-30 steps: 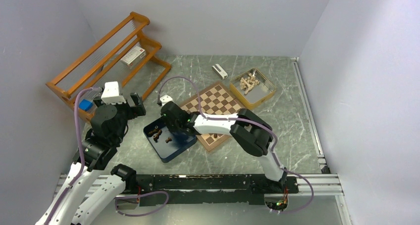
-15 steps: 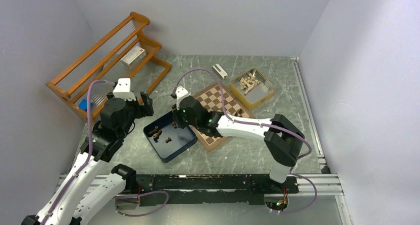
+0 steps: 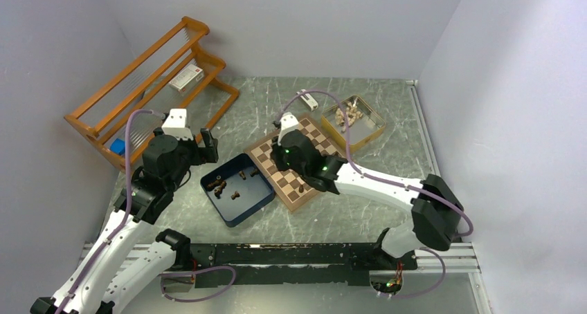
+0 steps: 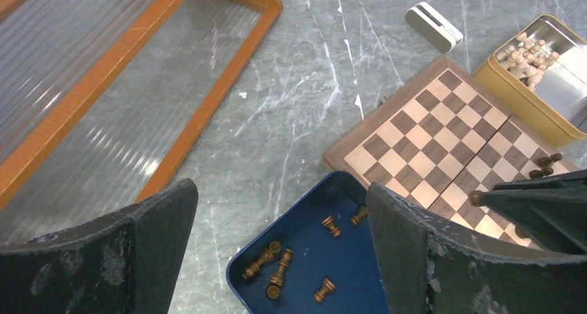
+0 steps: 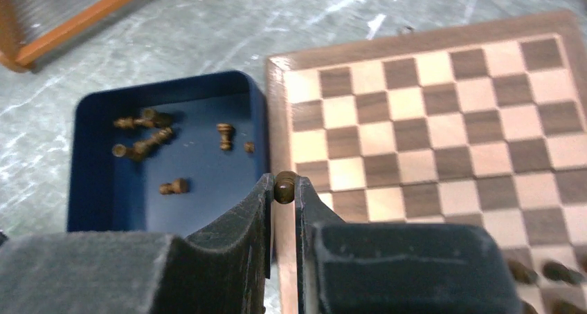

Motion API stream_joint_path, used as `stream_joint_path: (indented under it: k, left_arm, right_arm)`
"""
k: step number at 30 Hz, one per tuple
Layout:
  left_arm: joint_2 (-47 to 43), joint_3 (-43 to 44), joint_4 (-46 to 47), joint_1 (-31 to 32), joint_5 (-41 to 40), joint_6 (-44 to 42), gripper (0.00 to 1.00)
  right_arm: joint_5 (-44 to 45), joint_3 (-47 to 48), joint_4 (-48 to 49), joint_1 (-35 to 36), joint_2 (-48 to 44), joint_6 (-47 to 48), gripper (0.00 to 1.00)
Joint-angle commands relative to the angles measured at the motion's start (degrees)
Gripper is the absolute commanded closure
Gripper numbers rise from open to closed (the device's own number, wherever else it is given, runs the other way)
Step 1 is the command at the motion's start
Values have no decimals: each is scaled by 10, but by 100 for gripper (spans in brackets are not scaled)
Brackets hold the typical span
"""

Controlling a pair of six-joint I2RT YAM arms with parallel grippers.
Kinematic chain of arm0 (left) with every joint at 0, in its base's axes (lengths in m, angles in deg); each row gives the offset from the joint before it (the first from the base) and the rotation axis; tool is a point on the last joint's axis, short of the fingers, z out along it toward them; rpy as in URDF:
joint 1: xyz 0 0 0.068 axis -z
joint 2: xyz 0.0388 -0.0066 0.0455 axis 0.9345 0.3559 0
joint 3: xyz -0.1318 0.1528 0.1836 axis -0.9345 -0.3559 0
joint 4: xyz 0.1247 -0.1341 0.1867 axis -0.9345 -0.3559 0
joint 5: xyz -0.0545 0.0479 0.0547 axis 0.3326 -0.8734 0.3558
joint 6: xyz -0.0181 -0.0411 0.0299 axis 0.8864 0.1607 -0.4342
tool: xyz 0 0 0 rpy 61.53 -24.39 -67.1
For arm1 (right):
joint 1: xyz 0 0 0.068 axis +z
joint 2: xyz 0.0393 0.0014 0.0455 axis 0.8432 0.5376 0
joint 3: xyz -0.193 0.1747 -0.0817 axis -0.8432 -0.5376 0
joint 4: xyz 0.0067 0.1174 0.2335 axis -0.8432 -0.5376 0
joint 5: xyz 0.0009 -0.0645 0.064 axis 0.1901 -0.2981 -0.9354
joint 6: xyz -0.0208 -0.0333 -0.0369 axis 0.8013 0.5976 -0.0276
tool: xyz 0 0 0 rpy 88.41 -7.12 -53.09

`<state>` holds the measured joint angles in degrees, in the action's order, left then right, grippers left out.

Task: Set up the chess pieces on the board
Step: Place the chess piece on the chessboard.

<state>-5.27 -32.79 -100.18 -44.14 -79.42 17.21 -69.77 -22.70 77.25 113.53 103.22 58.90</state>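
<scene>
My right gripper [image 5: 284,191] is shut on a small dark brown chess piece [image 5: 284,187], pinched at the fingertips. It hovers over the near-left border of the board [image 5: 443,120], just beside the dark blue box [image 5: 97,189]. Seen from the top, that gripper [image 3: 280,163] sits over the board [image 3: 262,153]. Several dark chess pieces [image 3: 220,187] lie on their sides in the box [image 3: 246,200]. A few more stand near the board's front edge [image 3: 302,188]. My left gripper [image 4: 280,252] hangs open and empty, high above the box's left side [image 3: 197,146].
An orange wooden rack [image 3: 149,79] holding a small carton [image 3: 185,77] fills the back left. Just behind the board's right corner sits a yellow tin [image 3: 356,120] of pale pieces. Near the board's back corner lies a small white object [image 3: 306,99].
My right gripper has lifted out of the blue box and swung right over the board, carrying a dark piece. The left arm has shifted slightly right, its jaws still open.
</scene>
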Motion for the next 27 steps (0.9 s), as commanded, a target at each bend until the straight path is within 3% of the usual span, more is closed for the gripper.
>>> stream_joint_path:
  k: [1,12,27]
  left_arm:
    - [-4,-2,31,0,-4,-10,4]
    - [-9,-3,29,-2,-2,-13,4]
    - [-15,-5,32,-3,-1,-17,3]
  right_arm:
    - [61,-43,-43,-24,-55,-24,100]
    - [41,-125,-17,-115,-95,-4,100]
    - [37,-120,-58,-117,-50,-33,97]
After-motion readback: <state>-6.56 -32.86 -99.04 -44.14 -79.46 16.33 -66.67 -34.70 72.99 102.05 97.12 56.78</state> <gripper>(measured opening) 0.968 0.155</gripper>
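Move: The right hand holds a dark chess piece over the board's tray-side edge. The free square beside the near end of the standing pawn row lies about 12 cm to its right, 2 cm ahead and 12 cm below. The end pawn stands some 14 cm right and 4 cm ahead, and a lone back-row piece 9 cm right and 3 cm back. The blue tray is about 12 cm left and 4 cm back. From the left hand, that square is roughly 31 cm right, 3 cm ahead and 21 cm down. Rightward in one quick sweep across the board, about 11 cm and slightly forward, the right hand carries the dark piece towards the free square beside the pawn row. It then stops going sideways and eases down, some 6 cm lower in all. The wrist swings about 15 degrees clockwise and the fingers keep their pinch. ##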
